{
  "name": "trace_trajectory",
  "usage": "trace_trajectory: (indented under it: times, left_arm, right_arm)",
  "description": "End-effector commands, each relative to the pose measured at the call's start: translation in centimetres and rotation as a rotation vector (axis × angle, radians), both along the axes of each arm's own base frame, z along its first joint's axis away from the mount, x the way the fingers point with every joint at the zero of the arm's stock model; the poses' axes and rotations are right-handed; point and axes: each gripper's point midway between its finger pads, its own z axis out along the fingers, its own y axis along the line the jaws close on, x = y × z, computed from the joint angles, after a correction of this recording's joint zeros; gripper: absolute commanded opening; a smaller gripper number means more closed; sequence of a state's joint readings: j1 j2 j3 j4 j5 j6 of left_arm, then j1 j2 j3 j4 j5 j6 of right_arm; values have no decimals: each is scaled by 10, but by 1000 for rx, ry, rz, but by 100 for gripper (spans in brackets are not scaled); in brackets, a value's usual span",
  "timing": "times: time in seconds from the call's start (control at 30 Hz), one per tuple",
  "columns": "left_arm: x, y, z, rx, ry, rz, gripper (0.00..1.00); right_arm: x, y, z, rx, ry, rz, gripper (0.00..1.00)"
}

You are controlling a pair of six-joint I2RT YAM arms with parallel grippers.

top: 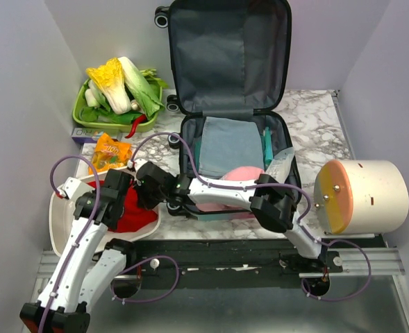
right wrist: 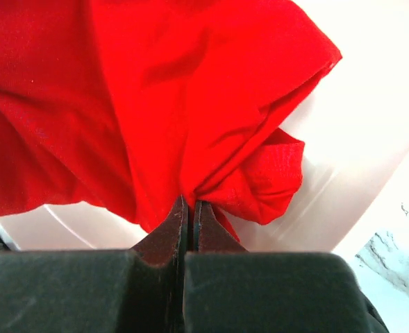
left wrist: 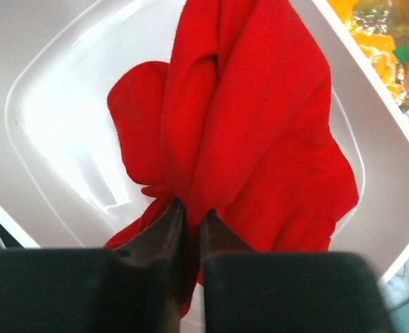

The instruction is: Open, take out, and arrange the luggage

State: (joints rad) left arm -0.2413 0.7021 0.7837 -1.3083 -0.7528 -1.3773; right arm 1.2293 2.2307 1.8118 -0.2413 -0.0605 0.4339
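The luggage point(top: 190, 149) lies open at the table's middle, its grey-lined lid point(top: 228, 55) leaning on the back wall. Inside it lie a folded blue-grey cloth point(top: 228, 146) and a pink item point(top: 242, 173). A red cloth point(top: 131, 216) point(left wrist: 253, 125) point(right wrist: 121, 104) hangs bunched over the white basin point(top: 58, 222) point(left wrist: 58, 125) point(right wrist: 371, 125) at the left. My left gripper point(top: 119, 191) point(left wrist: 192, 208) pinches a fold of it, jaws a slit apart. My right gripper point(top: 143, 187) point(right wrist: 191, 205) reaches across from the right, shut tight on another fold.
A green tray point(top: 79, 107) of vegetables stands at the back left on a purple box point(top: 86, 132). An orange snack packet point(top: 112, 152) lies beside the basin. A cream cylindrical container point(top: 364, 196) lies at the right. A teal item point(top: 266, 142) and a clear bag point(top: 280, 163) sit in the luggage.
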Motion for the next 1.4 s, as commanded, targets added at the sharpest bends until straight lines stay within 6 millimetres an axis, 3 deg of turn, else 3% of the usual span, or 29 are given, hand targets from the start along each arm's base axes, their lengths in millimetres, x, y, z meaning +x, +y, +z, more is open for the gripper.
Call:
trace_trajectory:
  times: [0.0, 0.07, 0.1, 0.13, 0.23, 0.27, 0.33, 0.37, 0.43, 0.47, 0.67, 0.8, 0.83, 0.93, 1.0, 1.03, 1.07, 1.23, 1.27, 1.37]
  left_arm:
    - [-7, 14, 4, 44, -12, 119, 43]
    - [-13, 17, 6, 42, -23, 160, 64]
    - [-13, 17, 7, 42, -32, 164, 93]
    - [-13, 17, 9, 38, -48, 161, 99]
    - [-14, 19, 15, 35, -83, 165, 99]
    - [-14, 19, 17, 40, -84, 158, 99]
    - [-12, 17, 20, 28, -95, 136, 99]
    - [-6, 14, 20, 18, -111, 122, 99]
    - [1, 8, 13, 8, -94, 67, 99]
    - [15, -2, 13, -35, -132, 30, 99]
    - [54, -32, -9, -97, -92, -145, 99]
    - [65, -37, -14, -103, -60, -173, 99]
    - [67, -37, -14, -104, -60, -172, 99]
    - [75, -41, -16, -131, -78, -188, 99]
    - [82, -43, -20, -143, -90, -204, 99]
    - [85, -47, -23, -165, -88, -224, 99]
    - [94, -50, -22, -172, -116, -241, 99]
    - [118, -48, -32, -171, -91, -255, 99]
    - [127, -46, -27, -176, -113, -254, 99]
    - [144, -44, -25, -175, -130, -254, 99]
  right_arm:
    - [12, 1, -12, -38, -30, -73, 1]
    - [17, -1, -16, -57, -51, -81, 4]
    - [19, -1, -16, -58, -56, -86, 6]
    - [20, -1, -19, -66, -64, -88, 8]
    - [19, -5, -22, -78, -56, -95, 18]
    - [18, -5, -23, -81, -52, -93, 29]
    - [18, -8, -27, -96, -48, -96, 40]
    - [20, -10, -28, -104, -56, -107, 54]
    - [23, -16, -29, -128, -73, -117, 60]
    - [29, -19, -28, -138, -100, -140, 64]
    - [48, -24, 11, -126, -227, -145, 82]
    - [61, -38, 63, -96, -349, -162, 92]
    - [64, -44, 88, -68, -385, -175, 94]
    - [79, -69, 106, -57, -410, -230, 100]
    - [84, -85, 135, 10, -417, -241, 100]
    - [84, -92, 131, 22, -416, -251, 100]
    - [86, -101, 151, 67, -424, -259, 100]
    - [80, -130, 158, 85, -423, -237, 100]
    - [76, -138, 145, 56, -421, -225, 100]
    - [77, -156, 148, 37, -464, -242, 100]
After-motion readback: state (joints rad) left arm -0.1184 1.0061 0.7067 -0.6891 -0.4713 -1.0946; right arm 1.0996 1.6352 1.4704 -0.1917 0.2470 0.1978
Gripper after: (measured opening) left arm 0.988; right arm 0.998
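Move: The white tray that both hands are bringing the red garment to has its middle almost straight below the left hand, some 10 cm down. From the right hand, the tray's middle is about 11 cm left, 3 cm back and 5 cm lower. The orange snack bag sits some 15 cm ahead of the right hand and 10 cm to its left. The pink cap in the open suitcase is about 28 cm right and 4 cm ahead of the right hand. The red garment is let go in the tray: the left fingers open wide first, the right ones a little later after easing slightly forward and down. The left hand, still open, then goes about 11 cm forward, sinking and drifting right, over the garment towards the tray's far edge, while the right lifts some 18 cm and swings right and forward towards the suitcase, its fingers tipping up. ##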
